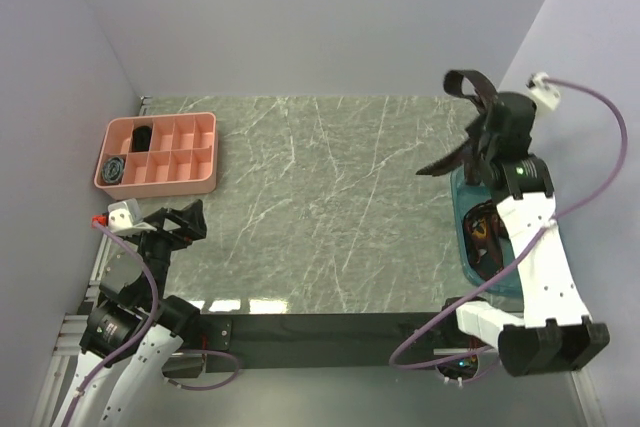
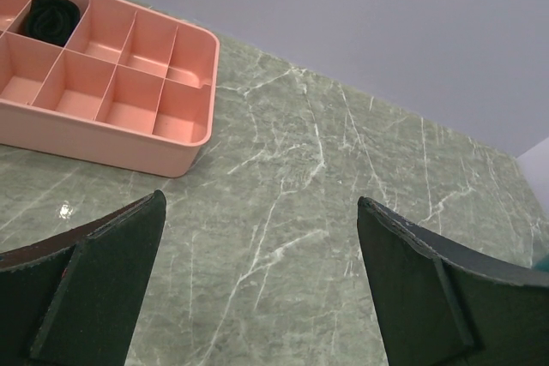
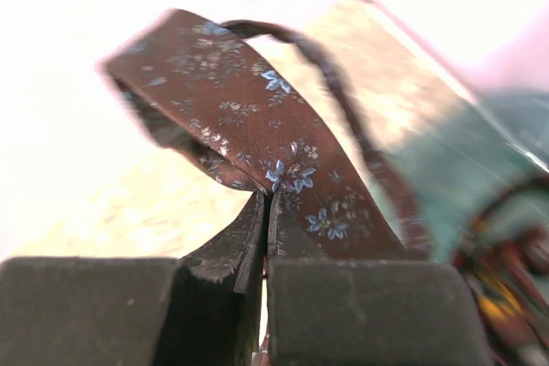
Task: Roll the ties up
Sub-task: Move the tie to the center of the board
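A dark brown tie with small blue flowers (image 3: 249, 117) is pinched between my right gripper's (image 3: 268, 199) shut jaws and loops up above them. In the top view this tie (image 1: 468, 85) arcs over the right gripper (image 1: 480, 139) above the teal bin (image 1: 462, 247) at the table's right edge, with one end hanging to the left. More ties lie in the bin (image 3: 467, 169). My left gripper (image 1: 188, 215) hovers at the near left, open and holding nothing (image 2: 262, 237). A black rolled tie (image 2: 51, 16) and a grey-blue one (image 1: 115, 169) sit in the pink tray.
The pink divided tray (image 1: 205, 185) stands at the far left of the green marble table (image 1: 330, 187), its wall (image 2: 103, 139) close ahead of the left fingers. Purple cables (image 1: 590, 187) loop beside the right arm. Grey walls close in on both sides.
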You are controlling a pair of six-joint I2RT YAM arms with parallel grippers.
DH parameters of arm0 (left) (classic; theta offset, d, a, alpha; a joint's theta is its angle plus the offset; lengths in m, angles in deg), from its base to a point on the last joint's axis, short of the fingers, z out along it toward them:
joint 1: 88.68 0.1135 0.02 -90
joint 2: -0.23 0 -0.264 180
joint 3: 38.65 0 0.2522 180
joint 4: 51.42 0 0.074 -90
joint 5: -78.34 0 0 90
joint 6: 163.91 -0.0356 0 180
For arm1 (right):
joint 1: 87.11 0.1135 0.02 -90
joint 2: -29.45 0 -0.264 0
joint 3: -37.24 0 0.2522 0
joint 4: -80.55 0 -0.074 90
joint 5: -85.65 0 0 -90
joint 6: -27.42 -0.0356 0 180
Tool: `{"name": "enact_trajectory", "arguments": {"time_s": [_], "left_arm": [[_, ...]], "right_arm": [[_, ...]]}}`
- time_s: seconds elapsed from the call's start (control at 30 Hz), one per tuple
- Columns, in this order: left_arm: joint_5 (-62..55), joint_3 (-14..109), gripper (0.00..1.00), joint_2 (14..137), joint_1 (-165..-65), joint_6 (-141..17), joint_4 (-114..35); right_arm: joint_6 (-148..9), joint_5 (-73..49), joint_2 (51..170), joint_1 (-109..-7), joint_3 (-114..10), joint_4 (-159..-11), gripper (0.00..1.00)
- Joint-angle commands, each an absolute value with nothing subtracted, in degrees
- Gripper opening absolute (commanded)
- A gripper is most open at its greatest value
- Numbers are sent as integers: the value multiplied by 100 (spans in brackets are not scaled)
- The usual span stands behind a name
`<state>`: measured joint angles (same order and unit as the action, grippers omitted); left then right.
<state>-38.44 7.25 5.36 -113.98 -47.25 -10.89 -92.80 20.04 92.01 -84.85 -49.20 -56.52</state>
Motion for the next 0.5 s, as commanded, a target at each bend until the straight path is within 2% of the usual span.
{"name": "enact_trajectory", "arguments": {"time_s": [0.0, 0.13, 0.33, 0.43, 0.47], "left_arm": [[-3785, 842, 100, 542, -11346, -4780, -1296], [-3794, 842, 100, 533, -11320, -4780, -1287], [-3723, 833, 99, 533, -11294, -4824, -1322], [-3609, 842, 99, 620, -11294, -4842, -1349], [-3539, 859, 99, 690, -11294, -4825, -1349]], "right_arm": [[-8729, 1457, 9702, -8053, -5658, -6160, 0], [-8377, 876, 10212, -7429, -5834, -6389, 0], [-8052, 269, 10916, -6243, -5212, -6363, 0], [-7972, 112, 11127, -5382, -4649, -6372, 23], [-7998, -81, 11241, -5197, -4483, -6294, 47]]}}
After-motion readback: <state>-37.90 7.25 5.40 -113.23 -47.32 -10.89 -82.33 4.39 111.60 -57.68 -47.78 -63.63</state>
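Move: The right hand already holds the tie; the board's center lies about 34 cm to its left, roughly level with it front to back and some 32 cm below. The blue bin is about 14 cm back, 8 cm right and 30 cm below. The pink box stands about 42 cm left of the board's center and 12 cm farther out. From the idle left hand, the center is about 14 cm ahead, 28 cm right and 26 cm below. Swing the right gripper, tie still pinched, away from the bin and some 24 cm left towards the board's center, easing slightly forward and up first, then back in while sinking about 14 cm. Turn the wrist roughly 45 degrees counter-clockwise and tip it downward, and begin opening the fingers to about a third at the very end. ##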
